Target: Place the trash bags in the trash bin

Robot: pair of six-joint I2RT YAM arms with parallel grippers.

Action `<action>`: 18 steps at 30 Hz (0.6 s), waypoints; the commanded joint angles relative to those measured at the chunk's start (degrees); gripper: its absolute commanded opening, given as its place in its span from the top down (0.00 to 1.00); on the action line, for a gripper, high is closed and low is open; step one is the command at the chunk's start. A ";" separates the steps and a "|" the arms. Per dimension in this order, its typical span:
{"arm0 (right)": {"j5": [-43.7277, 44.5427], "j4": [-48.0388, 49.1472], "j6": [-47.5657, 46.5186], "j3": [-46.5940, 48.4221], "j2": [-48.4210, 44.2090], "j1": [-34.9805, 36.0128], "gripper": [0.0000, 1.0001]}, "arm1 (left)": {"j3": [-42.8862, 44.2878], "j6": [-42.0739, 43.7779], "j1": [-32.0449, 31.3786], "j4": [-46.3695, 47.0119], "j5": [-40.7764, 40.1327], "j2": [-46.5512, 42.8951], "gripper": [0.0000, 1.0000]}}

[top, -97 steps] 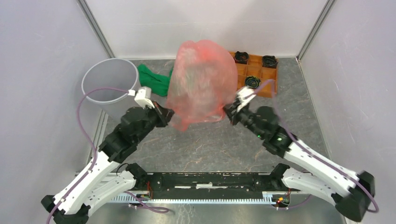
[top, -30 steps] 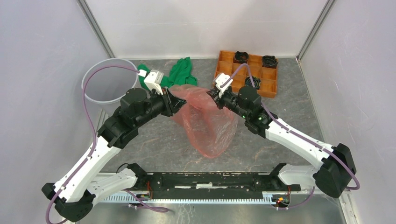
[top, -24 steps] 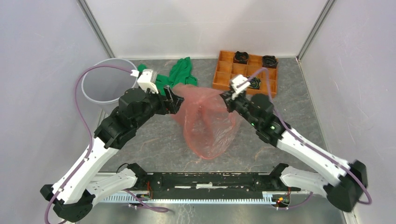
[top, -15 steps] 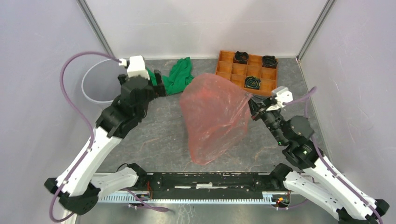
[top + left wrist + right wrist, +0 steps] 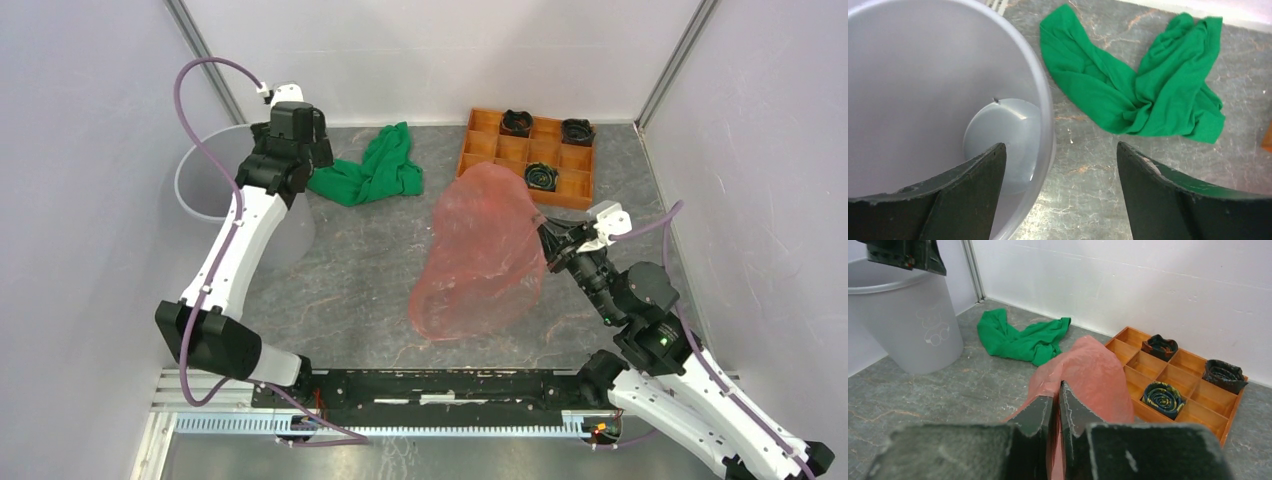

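The red-orange trash bag [image 5: 485, 255] hangs puffed up over the table middle, pinched at its right edge by my right gripper [image 5: 545, 240], which is shut on it. In the right wrist view the bag [image 5: 1093, 375] billows beyond the closed gripper [image 5: 1058, 390]. The grey trash bin [image 5: 205, 185] stands upright at the far left, partly hidden by my left arm. My left gripper [image 5: 300, 150] is open and empty above the bin's right rim; the left wrist view looks down into the empty bin [image 5: 923, 90] between the spread fingers [image 5: 973, 175].
A green cloth [image 5: 370, 172] lies on the table right of the bin, also in the left wrist view [image 5: 1143, 90]. An orange-brown compartment tray [image 5: 530, 155] with rolled dark items sits at the back right. Grey walls enclose the table.
My left gripper let go of the bag and swung back left to above the bin's rim. My right gripper kept the bag and pulled it right and nearer.
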 commanded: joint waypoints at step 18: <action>-0.63 -0.56 -0.50 2.25 0.57 -0.03 0.89 | -6.64 7.48 -0.10 1.36 6.21 -0.01 0.81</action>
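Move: The left hand hovers open over the right-hand edge of the trash bin: the stretch of rim it will grip is nearly straight below the finger gap, about 5 cm down and perhaps 1 cm left. The bin's mouth centres some 13 cm left and 4 cm back; the green cloth lies about 12 cm right, 8 cm ahead and 28 cm down. From the right hand, that rim is roughly 48 cm left, 18 cm ahead and 9 cm below. The left hand sinks about 4 cm almost straight down onto the bin's right-hand rim, so that one finger goes inside the wall and the other outside, while the wrist tips down and turns clockwise by some 5 degrees. Its wide-open fingers close as it sinks, most sharply at the end, until they straddle the rim closely and start to pinch it, while the right hand stays put and keeps its hold on the hanging red trash bag. ##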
